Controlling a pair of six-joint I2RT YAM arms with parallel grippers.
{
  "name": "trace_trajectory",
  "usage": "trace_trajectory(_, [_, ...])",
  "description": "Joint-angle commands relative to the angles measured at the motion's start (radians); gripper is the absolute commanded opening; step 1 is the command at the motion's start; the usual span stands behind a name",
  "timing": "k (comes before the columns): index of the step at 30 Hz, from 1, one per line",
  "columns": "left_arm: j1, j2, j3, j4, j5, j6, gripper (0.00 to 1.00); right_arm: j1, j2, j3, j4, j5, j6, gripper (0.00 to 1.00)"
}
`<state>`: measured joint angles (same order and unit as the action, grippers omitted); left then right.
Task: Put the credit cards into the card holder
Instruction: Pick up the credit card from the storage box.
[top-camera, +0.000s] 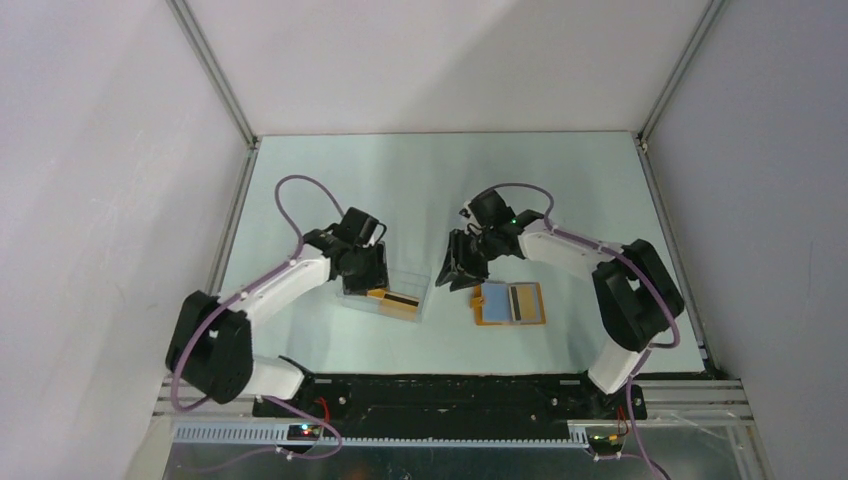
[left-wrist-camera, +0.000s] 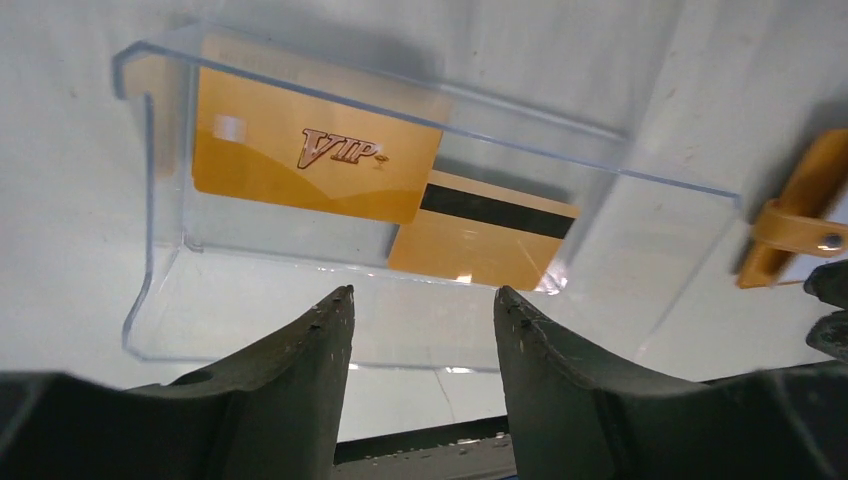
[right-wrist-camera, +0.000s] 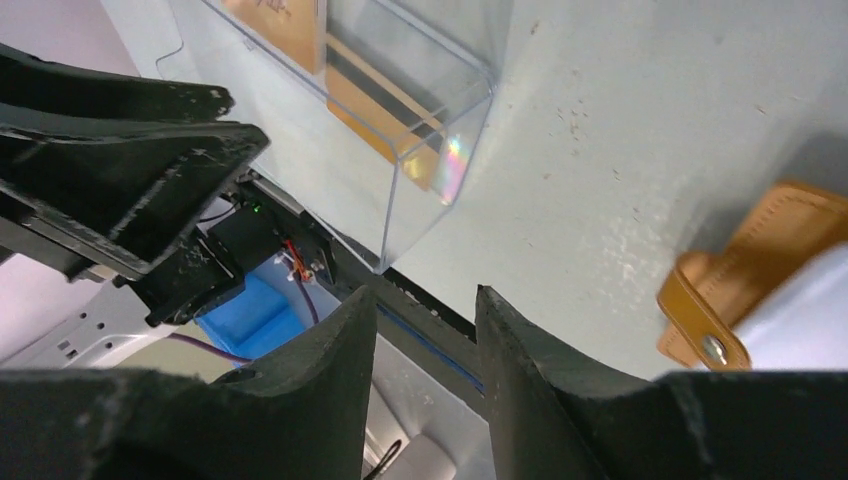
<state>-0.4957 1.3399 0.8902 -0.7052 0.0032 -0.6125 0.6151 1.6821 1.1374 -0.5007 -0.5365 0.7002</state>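
Note:
Two golden-orange credit cards lie inside a clear plastic box (left-wrist-camera: 400, 300): a VIP-printed card (left-wrist-camera: 315, 160) and a dark-striped card (left-wrist-camera: 480, 235) partly under it. In the top view these cards (top-camera: 392, 300) show at the box's near right. The orange card holder (top-camera: 510, 303) lies open flat on the table, blue-grey pocket on its left half and what looks like a striped card on its right half. My left gripper (left-wrist-camera: 423, 295) is open over the left part of the box, holding nothing. My right gripper (right-wrist-camera: 425, 295) is open and empty, between the box and the card holder (right-wrist-camera: 760, 265).
The clear box (top-camera: 385, 292) sits left of centre with its corner (right-wrist-camera: 400, 100) near my right fingers. The left gripper's black fingers (right-wrist-camera: 130, 180) show in the right wrist view. White walls enclose the table, and a black rail (top-camera: 450, 385) runs along its near edge.

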Motion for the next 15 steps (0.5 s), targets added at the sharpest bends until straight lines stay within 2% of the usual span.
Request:
trace_trajectory(1, [0.005,0.086,0.031,0.01,0.036,0.064,0.59,0.02,0.078,0.057,0.095,-0.061,0.068,0.45])
trace_trajectory(10, [0.005,0.223,0.035,0.03,0.074,0.094,0.57,0.026,0.189,0.074,0.219,-0.139,0.139,0.42])
trace_trajectory(15, [0.005,0.27,0.018,0.058,0.098,0.096,0.57,0.028,0.217,0.087,0.219,-0.145,0.137,0.41])
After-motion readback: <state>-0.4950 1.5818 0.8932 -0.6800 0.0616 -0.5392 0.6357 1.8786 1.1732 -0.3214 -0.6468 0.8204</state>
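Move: Below the left hand's open fingers is the clear storage box: the striped card lies about 5 cm to its right, 1 cm back and 7 cm down, the VIP card about 2 cm left, 1 cm ahead and 6 cm down. From the right hand the striped card is some 10 cm left, 2 cm back and 10 cm down; the box's right wall stands nearer, about 5 cm left, 1 cm back and 7 cm down, while the card holder sits 14 cm to the right, 2 cm back and 10 cm down. Sinking about 6 cm while easing slightly back, the left hand lowers its open fingers into the storage box where the two cards meet, tipping some 10 degrees nearer to upright and slowing towards the end. The right hand, jaws also open, travels about 4 cm left and 3 cm down towards the box's right wall. No grip is made by either hand. ##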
